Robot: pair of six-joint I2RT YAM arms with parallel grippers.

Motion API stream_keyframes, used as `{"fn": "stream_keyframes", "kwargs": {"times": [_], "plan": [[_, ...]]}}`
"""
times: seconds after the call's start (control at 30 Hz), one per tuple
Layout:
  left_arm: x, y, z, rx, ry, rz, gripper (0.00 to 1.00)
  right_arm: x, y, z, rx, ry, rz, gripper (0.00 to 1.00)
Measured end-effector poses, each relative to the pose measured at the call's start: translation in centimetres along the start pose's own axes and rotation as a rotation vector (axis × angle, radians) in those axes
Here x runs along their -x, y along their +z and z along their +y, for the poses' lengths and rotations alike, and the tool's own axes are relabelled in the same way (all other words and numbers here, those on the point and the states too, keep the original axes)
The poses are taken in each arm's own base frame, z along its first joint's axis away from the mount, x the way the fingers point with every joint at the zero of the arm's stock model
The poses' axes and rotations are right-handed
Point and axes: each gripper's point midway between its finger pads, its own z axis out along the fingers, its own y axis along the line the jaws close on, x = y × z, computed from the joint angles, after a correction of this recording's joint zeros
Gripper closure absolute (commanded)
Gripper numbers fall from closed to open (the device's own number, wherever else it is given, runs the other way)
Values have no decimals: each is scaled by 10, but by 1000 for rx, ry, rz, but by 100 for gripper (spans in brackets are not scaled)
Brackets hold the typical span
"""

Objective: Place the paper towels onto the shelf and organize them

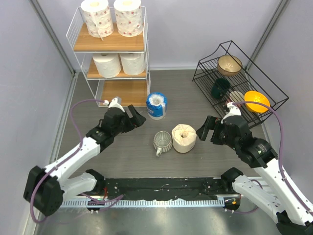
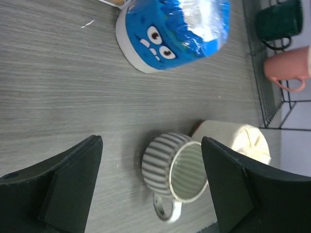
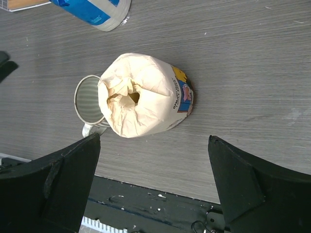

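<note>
The white wire shelf (image 1: 83, 68) stands at the back left. Two red-dotted paper towels (image 1: 98, 17) sit on its top board and two plain white ones (image 1: 107, 63) on the middle board. The bottom board is bare. A blue-wrapped roll (image 1: 156, 105) (image 2: 175, 31) stands on the table beside the shelf's foot. My left gripper (image 1: 138, 116) (image 2: 151, 141) hangs open just left of it, holding nothing. A cream ragged roll (image 1: 184, 138) (image 3: 146, 94) stands mid-table. My right gripper (image 1: 205, 133) (image 3: 154, 137) is open just to its right, apart from it.
A grey ribbed mug (image 1: 163, 142) (image 2: 175, 170) (image 3: 87, 99) stands touching the cream roll's left side. A black wire rack (image 1: 234, 78) at the back right holds bowls, among them an orange one (image 1: 256, 100), and mugs (image 2: 279, 22). Walls close in on both sides.
</note>
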Motion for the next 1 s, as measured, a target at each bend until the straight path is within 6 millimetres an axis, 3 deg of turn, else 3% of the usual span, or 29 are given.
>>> {"fn": "stream_keyframes", "kwargs": {"times": [0.13, 0.37, 0.6, 0.73, 1.0], "plan": [[-3, 35, 2, 35, -33, -13, 8, 2, -2, 1, 9, 6, -11, 2], [19, 93, -11, 55, -72, -84, 7, 3, -5, 2, 17, 14, -25, 2], [55, 117, -29, 64, -74, -189, 7, 4, -7, 1, 15, 18, -34, 2], [65, 128, -33, 79, -61, -213, 8, 3, -8, 0, 12, 17, -34, 2], [49, 141, -21, 137, -14, -183, 12, 3, -8, -1, 9, 17, -35, 2]]}}
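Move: The blue-wrapped roll stands about 15 cm ahead of my left hand, 8 cm to its right and some 10 cm below. The middle of the bottom shelf is about 22 cm ahead, 9 cm to the left and 14 cm down. The mug is roughly 4 cm back and 11 cm to the right, the paper-wrapped roll 3 cm back and 20 cm to the right, both about 11 cm below. From my right hand the blue roll lies 24 cm ahead, 23 cm left and 15 cm below. I reach my left hand forward about 14 cm and some 5 cm to the right, towards the blue roll, dipping a little, rising again, then sinking as the reach runs out, to finish about 3 cm lower. On the way I swing the wrist some 10 degrees counter-clockwise and keep the fingers wide open, with the roll ahead of their gap. ##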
